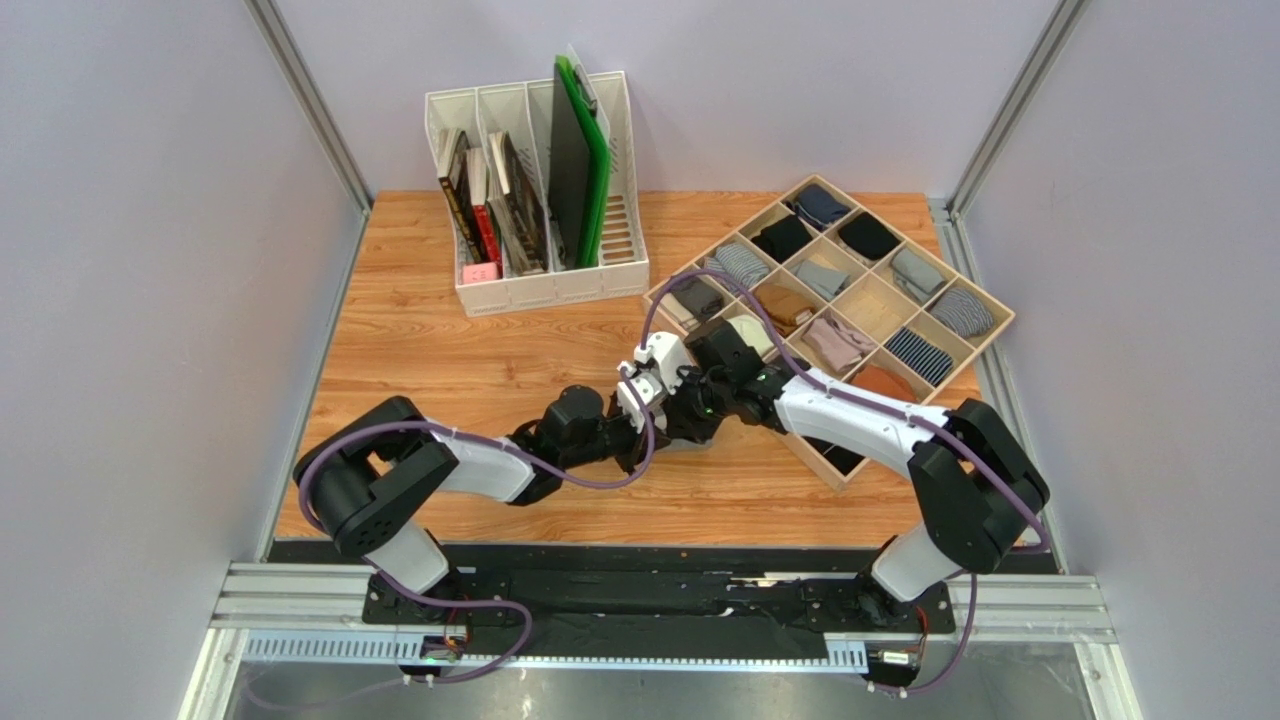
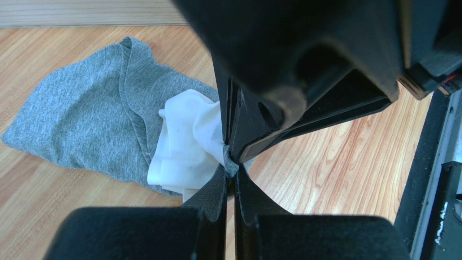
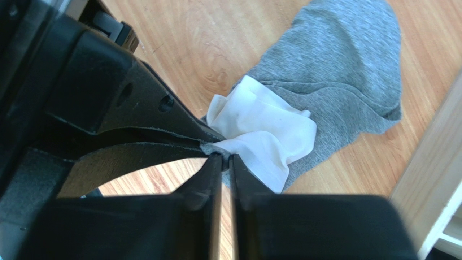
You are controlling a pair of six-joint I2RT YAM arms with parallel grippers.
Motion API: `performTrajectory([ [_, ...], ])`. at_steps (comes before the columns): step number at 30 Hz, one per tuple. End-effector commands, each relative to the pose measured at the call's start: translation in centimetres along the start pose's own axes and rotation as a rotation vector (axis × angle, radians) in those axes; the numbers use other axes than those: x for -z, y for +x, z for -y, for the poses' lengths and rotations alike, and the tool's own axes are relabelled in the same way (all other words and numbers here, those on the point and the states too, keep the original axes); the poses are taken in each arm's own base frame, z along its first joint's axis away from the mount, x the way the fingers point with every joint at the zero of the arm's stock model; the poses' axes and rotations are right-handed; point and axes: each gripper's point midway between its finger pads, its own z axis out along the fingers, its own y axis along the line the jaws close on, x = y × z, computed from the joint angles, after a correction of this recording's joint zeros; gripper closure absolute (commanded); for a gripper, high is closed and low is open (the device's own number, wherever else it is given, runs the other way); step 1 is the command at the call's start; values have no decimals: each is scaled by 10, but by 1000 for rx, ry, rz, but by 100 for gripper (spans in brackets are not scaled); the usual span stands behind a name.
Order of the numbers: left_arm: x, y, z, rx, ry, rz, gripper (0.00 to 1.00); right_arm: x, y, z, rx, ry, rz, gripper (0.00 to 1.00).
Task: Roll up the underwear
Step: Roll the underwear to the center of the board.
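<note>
The underwear [image 2: 81,119] lies crumpled on the wooden table, heather-grey with its white waistband [image 2: 184,143] bunched at one end. It also shows in the right wrist view [image 3: 336,70]. My left gripper [image 2: 232,172] is shut on a corner of the fabric by the waistband. My right gripper [image 3: 222,158] is shut on the same corner, tip to tip with the left one. In the top view the left gripper [image 1: 628,408] and right gripper [image 1: 688,402] meet at mid-table, and the underwear is hidden beneath them.
A wooden divided tray [image 1: 984,312] with several rolled bundles stands at the right, close to the right arm; its wall shows in the right wrist view [image 3: 434,179]. A white file rack [image 1: 549,285] with books and a green board stands at the back.
</note>
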Motion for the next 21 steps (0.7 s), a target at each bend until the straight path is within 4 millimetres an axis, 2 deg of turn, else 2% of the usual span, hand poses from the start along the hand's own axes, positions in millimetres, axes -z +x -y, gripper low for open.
performTrajectory([
  [1,-4,1,-4,48,-38,-84,100,17,-39,-19,80,-61,123,74],
  [2,-3,3,-5,58,-46,-101,100,22,-43,-17,83,-46,143,63],
  [4,-2,6,-7,78,-61,-119,100,25,-44,-14,80,-25,154,53],
  [5,-1,8,-8,92,-67,-133,100,30,-46,-12,80,-7,174,19],
  [9,6,9,-16,151,-93,-130,100,37,-44,-3,61,43,210,17],
  [12,11,10,-15,178,-77,-120,100,40,-40,1,40,68,236,17],
  [13,13,11,-16,192,-72,-120,100,41,-44,0,45,67,263,17],
  [17,19,14,-15,237,-65,-119,100,45,-36,0,54,91,292,18],
  [21,26,14,-19,309,-61,-98,100,39,-29,-13,122,95,298,20],
])
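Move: Both closed grippers pinch the same near end of the folded underwear, tips almost touching. From the left gripper the underwear's middle lies about 5 cm ahead, roughly 1 cm to the right and 3 cm below; from the right gripper it is about 5 cm ahead, 1 cm to the left and 4 cm below. The divided tray's middle stands about 13 cm ahead and 20 cm right of the right gripper, the pale cloth in it about 12 cm ahead and 9 cm right. Open the right gripper wide to let go of the underwear's near end, easing it slightly forward and right as it opens, then lift it some 3.5 cm clear. Keep the left gripper shut on its pinch of grey cloth and, once the right is off, carry it about 3 cm to the left and a little down, turning the wrist roughly 15 degrees so the fingers point more steeply down. ##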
